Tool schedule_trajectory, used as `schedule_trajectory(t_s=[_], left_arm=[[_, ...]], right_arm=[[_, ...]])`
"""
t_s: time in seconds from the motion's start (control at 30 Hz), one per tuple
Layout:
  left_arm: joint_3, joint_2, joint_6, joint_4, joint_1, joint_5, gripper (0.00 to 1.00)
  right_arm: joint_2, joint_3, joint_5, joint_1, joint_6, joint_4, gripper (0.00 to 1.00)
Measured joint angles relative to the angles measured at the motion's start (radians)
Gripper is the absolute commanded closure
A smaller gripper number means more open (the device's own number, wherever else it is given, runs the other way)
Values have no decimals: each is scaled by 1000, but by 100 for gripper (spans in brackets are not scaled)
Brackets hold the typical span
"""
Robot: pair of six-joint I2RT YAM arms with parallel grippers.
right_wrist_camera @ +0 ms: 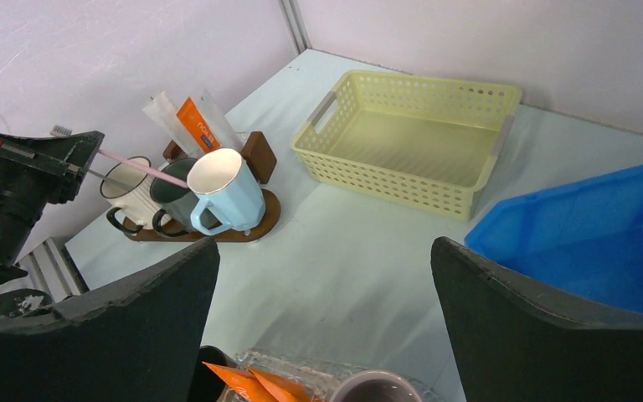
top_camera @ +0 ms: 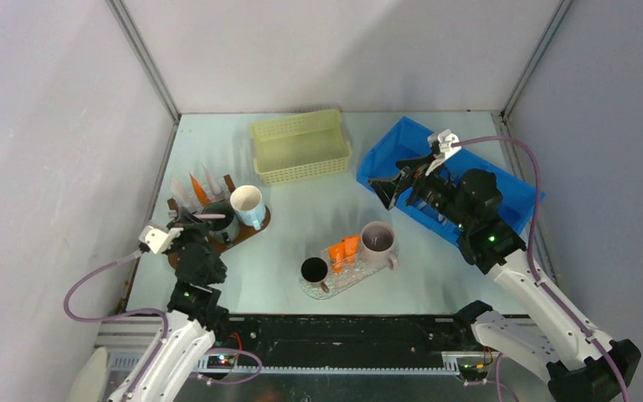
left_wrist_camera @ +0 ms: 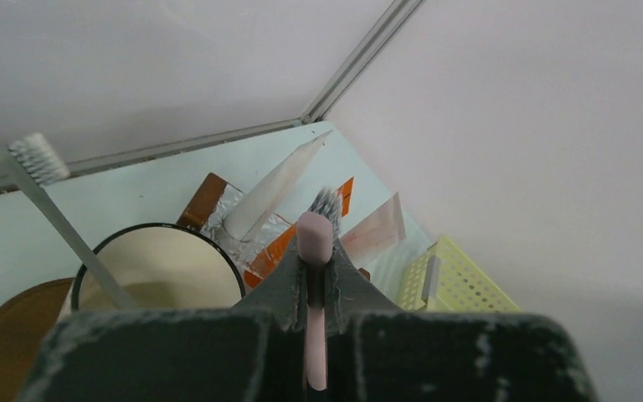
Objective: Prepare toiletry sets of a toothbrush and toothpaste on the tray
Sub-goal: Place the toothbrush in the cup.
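Observation:
My left gripper [top_camera: 194,219] is shut on a pale pink toothbrush [top_camera: 211,216], holding it level above the mugs on the brown stand [top_camera: 255,228]. In the left wrist view the pink handle [left_wrist_camera: 312,239] is pinched between the fingers, its bristles pointing away. Orange and white toothpaste tubes [top_camera: 198,188] stand at the back of the stand. The clear tray [top_camera: 362,276] holds two orange tubes [top_camera: 343,249], a black mug [top_camera: 314,270] and a mauve mug [top_camera: 377,240]. My right gripper [top_camera: 389,188] hangs open and empty, above and behind the tray.
A white toothbrush [left_wrist_camera: 46,188] leans in a black-rimmed white mug [left_wrist_camera: 159,268]. A light blue mug [right_wrist_camera: 226,191] also sits on the stand. A yellow basket [top_camera: 301,146] stands at the back centre and a blue bin [top_camera: 519,197] at the back right. Walls enclose the table.

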Motion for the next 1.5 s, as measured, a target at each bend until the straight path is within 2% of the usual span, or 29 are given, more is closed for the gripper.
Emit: schedule_trajectory(t_s=[0.3, 0.47, 0.77, 1.0, 1.13, 1.5], left_arm=[[0, 188, -91, 79, 32, 88, 99], [0, 232, -115, 80, 37, 107, 90], [-2, 233, -169, 47, 39, 124, 48], [-1, 160, -182, -50, 39, 126, 15], [16, 95, -183, -136, 39, 111, 2], [211, 23, -142, -383, 39, 83, 0]], right_arm=[[-2, 0, 3, -2, -19, -1, 0], [-7, 0, 6, -4, -26, -2, 1], [-9, 0, 14, -4, -31, -3, 1], [-16, -3, 16, -5, -34, -5, 1], [-21, -3, 18, -7, -35, -5, 1], [-38, -3, 70, -10, -46, -16, 1]])
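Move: The dark green mug, where the pink toothbrush is to go, stands roughly 7 cm to the left hand's right and 3 cm ahead, its middle some 11 cm lower. At that same height, the white mug is almost under the hand, about 2 cm left and 1 cm back; the blue mug is 14 cm right and 7 cm ahead, the orange toothpaste 9 cm ahead and 3 cm right. From the right hand the green mug lies about 39 cm left, level ahead, 22 cm below. The pink toothbrush, still pinched with its handle sloping down to the right, is carried by the left hand about 3.5 cm forward and as far down, slightly right, bringing the handle end into the green mug. The fingers then open wide and let go while the hand draws back some 3.5 cm, and it finishes by rising about 5 cm, clear of the mugs. ##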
